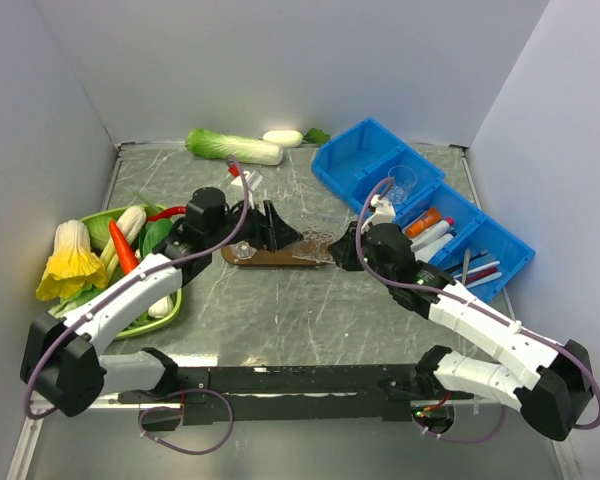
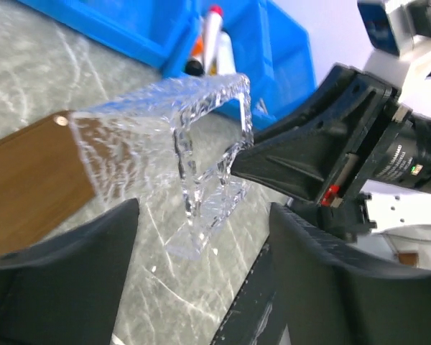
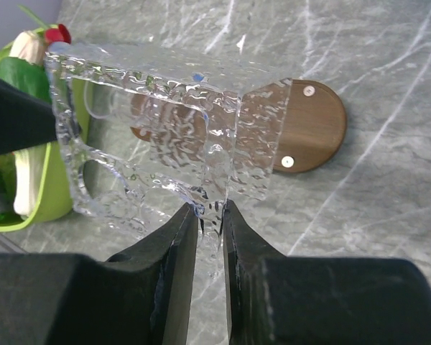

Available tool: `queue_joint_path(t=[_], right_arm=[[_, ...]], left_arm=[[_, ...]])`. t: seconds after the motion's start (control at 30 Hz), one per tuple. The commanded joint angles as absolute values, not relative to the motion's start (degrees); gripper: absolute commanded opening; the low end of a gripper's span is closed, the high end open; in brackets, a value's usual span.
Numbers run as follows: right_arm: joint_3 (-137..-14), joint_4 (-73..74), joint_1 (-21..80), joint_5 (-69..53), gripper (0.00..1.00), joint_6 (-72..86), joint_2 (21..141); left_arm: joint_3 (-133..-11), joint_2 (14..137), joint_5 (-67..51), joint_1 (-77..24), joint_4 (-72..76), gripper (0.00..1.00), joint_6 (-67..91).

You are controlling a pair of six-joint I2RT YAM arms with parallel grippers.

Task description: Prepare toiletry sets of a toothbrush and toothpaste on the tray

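A clear textured cup (image 3: 158, 144) lies tipped on its side over the right end of the dark-brown tray (image 3: 312, 126). My right gripper (image 3: 210, 208) is shut on the cup's wall near its rim. My left gripper (image 2: 205, 208) is open just short of the cup (image 2: 201, 144), with nothing between its fingers and marble showing in the gap. In the top view the cup (image 1: 318, 247) sits between the two grippers over the tray (image 1: 275, 258). An orange toothpaste (image 1: 423, 221) lies in the blue bin. Thin toothbrush sticks (image 1: 478, 268) lie in the nearest bin compartment.
Blue bins (image 1: 365, 160) run along the right, holding white tubes (image 1: 435, 238) and another clear cup (image 1: 402, 184). A green dish (image 1: 170, 310) of toy vegetables stands at the left. A toy cabbage (image 1: 230, 146) lies at the back wall.
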State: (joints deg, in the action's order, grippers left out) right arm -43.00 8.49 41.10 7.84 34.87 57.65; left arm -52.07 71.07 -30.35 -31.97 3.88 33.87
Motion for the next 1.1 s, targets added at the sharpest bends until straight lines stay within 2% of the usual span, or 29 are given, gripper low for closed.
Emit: queue_joint_path(t=[0.0, 0.1, 0.37, 0.6, 0.9, 1.07], right_arm=[[-44.47, 9.13, 41.13, 10.72, 0.0, 34.19, 55.02], [-45.61, 10.72, 41.22, 11.07, 0.0, 33.75, 55.02], [-45.88, 7.75, 41.13, 8.62, 0.0, 33.49, 58.27], [-46.76, 5.97, 41.05, 6.07, 0.0, 34.72, 62.05], [-46.58, 2.03, 40.52, 4.57, 0.0, 38.05, 59.77], [-44.04, -7.8, 39.03, 0.36, 0.0, 42.79, 60.29]], left_arm=[[-54.85, 66.28, -23.57, -32.17, 2.02, 0.84, 29.89], [-54.93, 63.12, -18.21, -32.17, 0.62, 0.9, 27.52], [-52.56, 54.24, -5.81, -32.17, 0.7, 0.96, 23.82], [-52.73, 54.05, -5.89, -32.08, 0.44, 0.96, 23.73], [-52.65, 53.61, -4.92, -32.08, 0.35, 0.97, 23.99], [-51.86, 52.47, -3.43, -31.99, 1.05, 0.99, 24.08]])
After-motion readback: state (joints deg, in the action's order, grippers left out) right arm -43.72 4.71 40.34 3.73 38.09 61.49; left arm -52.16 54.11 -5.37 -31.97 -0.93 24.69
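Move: The clear plastic box hangs between the hands, pinched at one edge by the right fingers: its middle is about 4 cm left and 2 cm ahead of the right hand. The right half of the brown tray lies roughly 6 cm left, 1 cm ahead and 13 cm below the right hand, with the drinking glass on the tray some 20 cm left and 2 cm ahead. From the left hand, the box's middle is about 4 cm to the right, level fore and aft; the glass stands some 12 cm left, level fore and aft, and 10 cm below. The left hand, its fingers already open around the box's free end, backs away from the box, going some 8 cm left and as much up while its fingers spread the rest of the way and it swings counter-clockwise and tips up by about 20 degrees, then all but stops. The right hand keeps the box over the tray's right end, easing 1 cm right, then sinking about 3 cm and coming back up to end some 2 cm farther left, and on the way down its fingers close from a partly open hold on the thick edge to nearly shut on a thin wall. ##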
